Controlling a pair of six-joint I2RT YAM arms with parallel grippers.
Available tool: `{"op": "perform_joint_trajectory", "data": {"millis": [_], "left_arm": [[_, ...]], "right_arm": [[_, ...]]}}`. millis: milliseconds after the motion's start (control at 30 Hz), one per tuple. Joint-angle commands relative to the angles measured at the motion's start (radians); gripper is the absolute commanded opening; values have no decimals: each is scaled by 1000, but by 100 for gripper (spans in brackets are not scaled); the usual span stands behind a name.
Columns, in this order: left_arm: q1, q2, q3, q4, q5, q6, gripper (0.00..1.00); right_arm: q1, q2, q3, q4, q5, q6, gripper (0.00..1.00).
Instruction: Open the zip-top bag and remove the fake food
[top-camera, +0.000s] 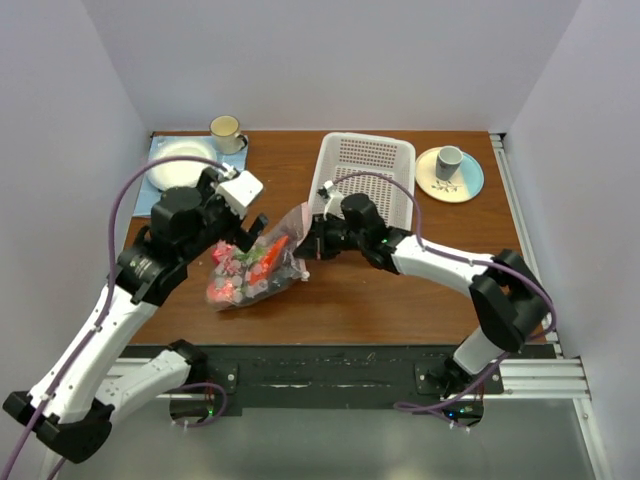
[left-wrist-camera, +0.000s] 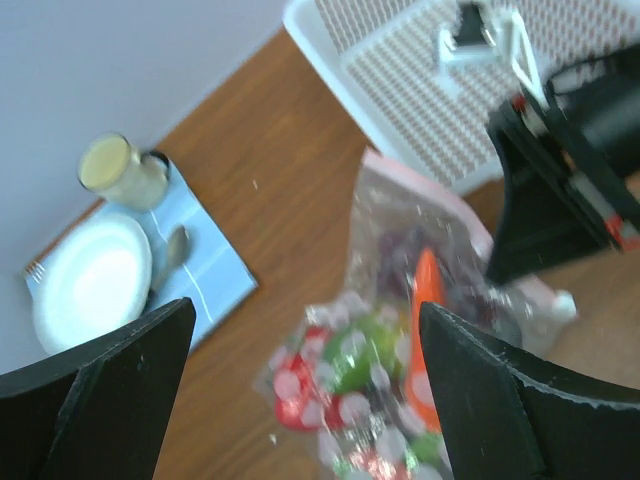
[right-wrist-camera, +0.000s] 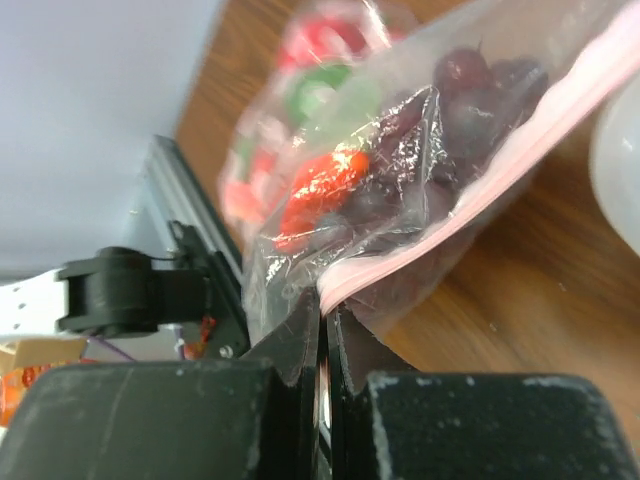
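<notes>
The zip-top bag (top-camera: 255, 270) lies left of the table's centre, its pink zip strip (right-wrist-camera: 500, 170) turned toward the basket. Through the plastic the fake food shows: an orange carrot (left-wrist-camera: 427, 340), a green piece (left-wrist-camera: 360, 355), red pieces (left-wrist-camera: 290, 400) and dark purple grapes (right-wrist-camera: 480, 90). My right gripper (right-wrist-camera: 324, 315) is shut on the bag's zip edge at one corner, lifting it a little off the wood. My left gripper (left-wrist-camera: 305, 390) hangs open above the bag's far end, both fingers (left-wrist-camera: 100, 380) apart from the plastic and holding nothing.
A white perforated basket (top-camera: 365, 175) stands at the back, just behind the right gripper. A plate with a grey cup (top-camera: 450, 172) is at the back right. A white plate (top-camera: 185, 165), a spoon and a yellow cup (top-camera: 226, 130) sit on a blue mat at the back left.
</notes>
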Motion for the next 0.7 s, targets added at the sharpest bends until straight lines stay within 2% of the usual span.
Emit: {"op": "perform_joint_trajectory", "data": {"millis": [0,167,300,400,500,667], "left_arm": [[-9,-66,-136,-42,-23,50,100],[-26,-140,-197,-3,-77,84,100],[-25,-252,-211,15,-17,124,100],[-26,-321,-233,49,-25,138,100],[-26,-390,-294,103,-17,147,100],[-26,-519,-490,262,-36,196,100]], "right_arm": [[0,36,197,-184,43,35,0],[0,73,401,-272,15,131,0],[4,100,501,-286,6,200,0],[13,128,548,-281,6,234,0],[36,166,591,-269,6,260,0],[81,212,694,-284,29,292,0]]}}
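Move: Holding the zip-top bag by a corner of its pink zip edge, the right hand has the bag's middle about 12 cm to its left, level with it fore and aft, and 9 cm below. The white basket stands some 21 cm ahead, 14 cm to the right and 11 cm below that hand. From the open left hand the bag's middle lies roughly 4 cm ahead and 24 cm down, straight below otherwise. Lifting the bag by its zip edge, the right hand dips slightly, then climbs about 12 cm while carrying left some 7 cm and a little forward, keeping its shut grip. The left hand, wide open and empty, draws back and left about 7 cm in all, sinking and rising again by some 7 cm on the way, and tips its fingers up about 15 degrees. ##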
